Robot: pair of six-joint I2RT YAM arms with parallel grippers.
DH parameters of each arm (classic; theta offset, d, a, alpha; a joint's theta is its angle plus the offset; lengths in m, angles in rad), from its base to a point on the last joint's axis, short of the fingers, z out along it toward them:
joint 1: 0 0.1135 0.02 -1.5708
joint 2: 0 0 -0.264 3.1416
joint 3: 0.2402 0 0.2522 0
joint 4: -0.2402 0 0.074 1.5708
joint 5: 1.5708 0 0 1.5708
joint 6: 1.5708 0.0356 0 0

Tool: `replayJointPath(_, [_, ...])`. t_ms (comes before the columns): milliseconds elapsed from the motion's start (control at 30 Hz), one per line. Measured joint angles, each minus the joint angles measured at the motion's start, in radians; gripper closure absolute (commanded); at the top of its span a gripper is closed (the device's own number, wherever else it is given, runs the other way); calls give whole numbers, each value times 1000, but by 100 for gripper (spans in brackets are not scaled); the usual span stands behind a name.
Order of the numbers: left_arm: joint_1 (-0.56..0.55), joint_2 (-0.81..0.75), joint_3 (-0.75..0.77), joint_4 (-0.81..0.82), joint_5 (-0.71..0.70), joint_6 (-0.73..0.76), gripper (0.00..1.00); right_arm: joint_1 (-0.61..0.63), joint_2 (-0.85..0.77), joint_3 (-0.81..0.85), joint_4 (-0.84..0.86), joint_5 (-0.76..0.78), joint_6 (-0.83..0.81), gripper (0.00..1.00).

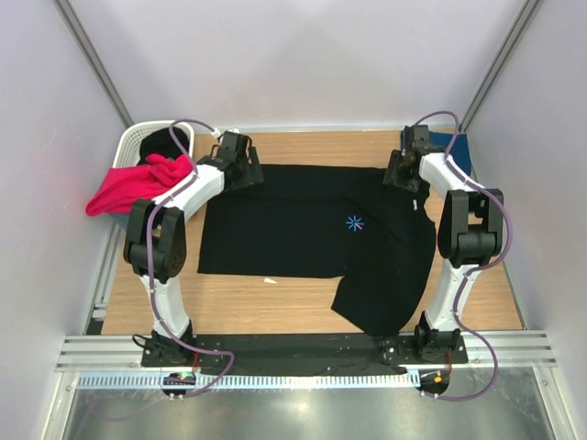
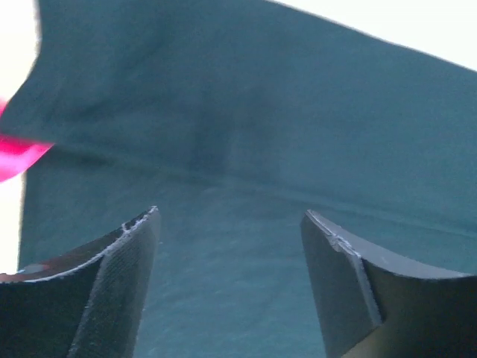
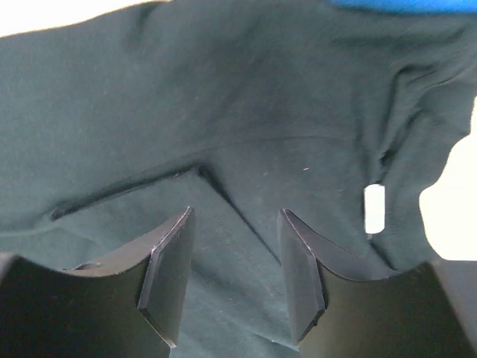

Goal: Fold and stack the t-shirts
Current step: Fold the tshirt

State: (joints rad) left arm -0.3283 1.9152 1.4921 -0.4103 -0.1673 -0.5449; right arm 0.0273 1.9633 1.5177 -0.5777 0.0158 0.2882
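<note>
The large black t-shirt [image 1: 293,229] lies spread on the wooden table [image 1: 293,307]. Its blue chest mark [image 1: 354,222] faces up and its right part hangs down toward the near edge. My left gripper [image 1: 240,170] hovers over the shirt's far left corner, jaws wide open above the cloth [image 2: 246,134] with nothing between them. My right gripper [image 1: 404,174] is at the far right corner, half open, with a folded edge of the black cloth [image 3: 238,149] lying under the gap. A magenta-red t-shirt [image 1: 138,186] drapes over the basket. A navy blue t-shirt [image 1: 456,142] lies at the back right.
The white lattice basket [image 1: 136,143] stands at the back left corner, dark cloth inside it. A strip of magenta [image 2: 19,156] shows at the left edge of the left wrist view. A white tag [image 3: 375,209] shows by the black shirt's collar. White walls enclose the table.
</note>
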Motion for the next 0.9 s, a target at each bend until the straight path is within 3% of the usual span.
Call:
replayJointPath(133, [31, -5, -60, -29, -50, -33, 30, 11, 3, -5, 2, -30, 2, 46])
replayJointPath(533, [240, -78, -149, -65, -185, -54, 34, 24, 3, -39, 18, -63, 3, 47])
replayJointPath(700, [260, -78, -149, -49, -241, -65, 22, 26, 3, -62, 25, -63, 6, 47])
replayJointPath(800, [263, -78, -148, -27, -278, -79, 33, 26, 3, -71, 25, -63, 6, 47])
replayJointPath(833, [264, -76, -143, -23, -290, -82, 43, 26, 3, -72, 25, -64, 6, 46])
replayJointPath(900, [267, -63, -121, -18, -312, -80, 51, 26, 3, -74, 26, -63, 6, 46])
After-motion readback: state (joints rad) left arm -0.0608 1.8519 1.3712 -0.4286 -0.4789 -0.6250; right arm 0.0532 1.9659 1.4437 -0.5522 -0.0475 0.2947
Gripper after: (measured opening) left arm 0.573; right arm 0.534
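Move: The loose corner of the red t-shirt, reaching the spread black t-shirt's left edge, lies about 14 cm left of the left hand, roughly level with it and 6 cm lower. From that hand the white basket is some 33 cm left and 10 ahead, and the black t-shirt's far left corner about 13 cm left and 6 ahead. From the right hand, the red corner is about 63 cm left, 1 cm back. The red t-shirt's corner is met by the left hand, which sweeps about 18 cm left, level with the black t-shirt's far left edge, dipping some 4 cm and rising again, while turning about 30 degrees counter-clockwise. It ends against the red cloth, its fingers partly closing. The right hand stays open over the black t-shirt, easing a couple of centimetres left, then back and down. ##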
